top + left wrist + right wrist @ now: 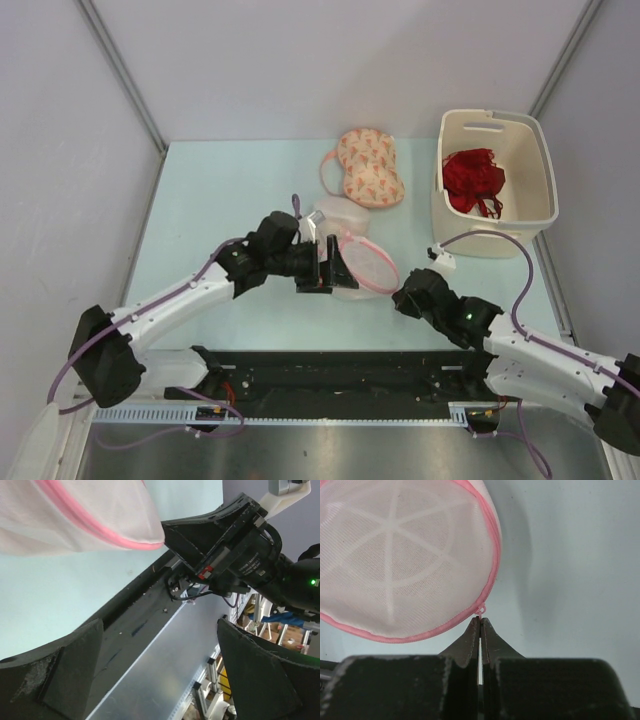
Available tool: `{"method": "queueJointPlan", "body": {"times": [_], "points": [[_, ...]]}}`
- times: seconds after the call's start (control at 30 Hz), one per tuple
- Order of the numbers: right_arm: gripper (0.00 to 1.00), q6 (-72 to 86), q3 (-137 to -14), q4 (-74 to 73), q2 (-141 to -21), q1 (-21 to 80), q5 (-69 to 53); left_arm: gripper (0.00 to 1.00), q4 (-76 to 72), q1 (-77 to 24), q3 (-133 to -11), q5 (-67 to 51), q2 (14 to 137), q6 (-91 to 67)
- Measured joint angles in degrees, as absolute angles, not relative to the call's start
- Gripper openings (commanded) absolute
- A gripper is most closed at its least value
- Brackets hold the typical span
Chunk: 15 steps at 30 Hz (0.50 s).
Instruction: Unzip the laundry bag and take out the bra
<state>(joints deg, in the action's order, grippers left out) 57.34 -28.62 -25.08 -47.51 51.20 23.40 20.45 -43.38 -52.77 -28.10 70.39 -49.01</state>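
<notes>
The laundry bag (366, 266), a round white mesh pouch with a pink zipper rim, lies mid-table. In the right wrist view the laundry bag (395, 555) shows white ribs through the mesh. My right gripper (480, 620) is shut on the small pink zipper pull (480, 611) at the bag's rim; from above, the right gripper (401, 297) is at the bag's near-right edge. My left gripper (328, 265) stands open at the bag's left side. In its wrist view nothing lies between the fingers (75, 665), and the bag (85, 515) sits beyond them. The bra can be made out from above.
A pale translucent pouch (336, 215) touches the bag's far side. A pink bra with red motifs (370, 167) lies further back. A white bin (497, 232) at the right holds a red lacy bra (473, 178). The black base rail (340, 370) runs along the near edge.
</notes>
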Motion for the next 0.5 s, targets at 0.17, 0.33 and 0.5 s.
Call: {"method": "queueJointPlan", "body": {"times": [0.17, 0.33, 0.5], "points": [[0.0, 58.63, -29.23, -25.08, -48.93, 52.88, 25.5, 1.0, 15.68, -46.65, -50.98, -24.49, 71.46, -55.46], [0.0, 58.96, -30.04, -25.04, -48.9, 53.84, 26.61, 1.0, 10.96, -46.76, -51.11, -21.32, 79.35, -59.44], [0.0, 59.44, -30.11, -25.1, -49.01, 54.57, 27.14, 0.94, 7.53, -47.4, -51.11, -20.03, 84.77, -62.17]]}}
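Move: The mesh laundry bag's middle lies about 4 cm ahead of the left hand, 6 cm to its right and 9 cm below; the zip-end loop is some 13 cm right, 2 cm back and 9 cm down. About 14 cm below that hand, the second mesh bag lies roughly 20 cm ahead and 1 cm right, the patterned bra 31 cm ahead and 8 cm right. From the right hand, already pinching the loop, the bag's middle is about 6 cm ahead, 7 cm left and 3 cm lower. Down and to the right, after a slight back-step, the wide-open left hand sinks about 6.5 cm, going some 4 cm right and edging forward, its fingers swinging about 10 degrees counter-clockwise, to bring them about the bag's near pink rim. The right hand keeps its pinch on the zip-end loop, almost still. ##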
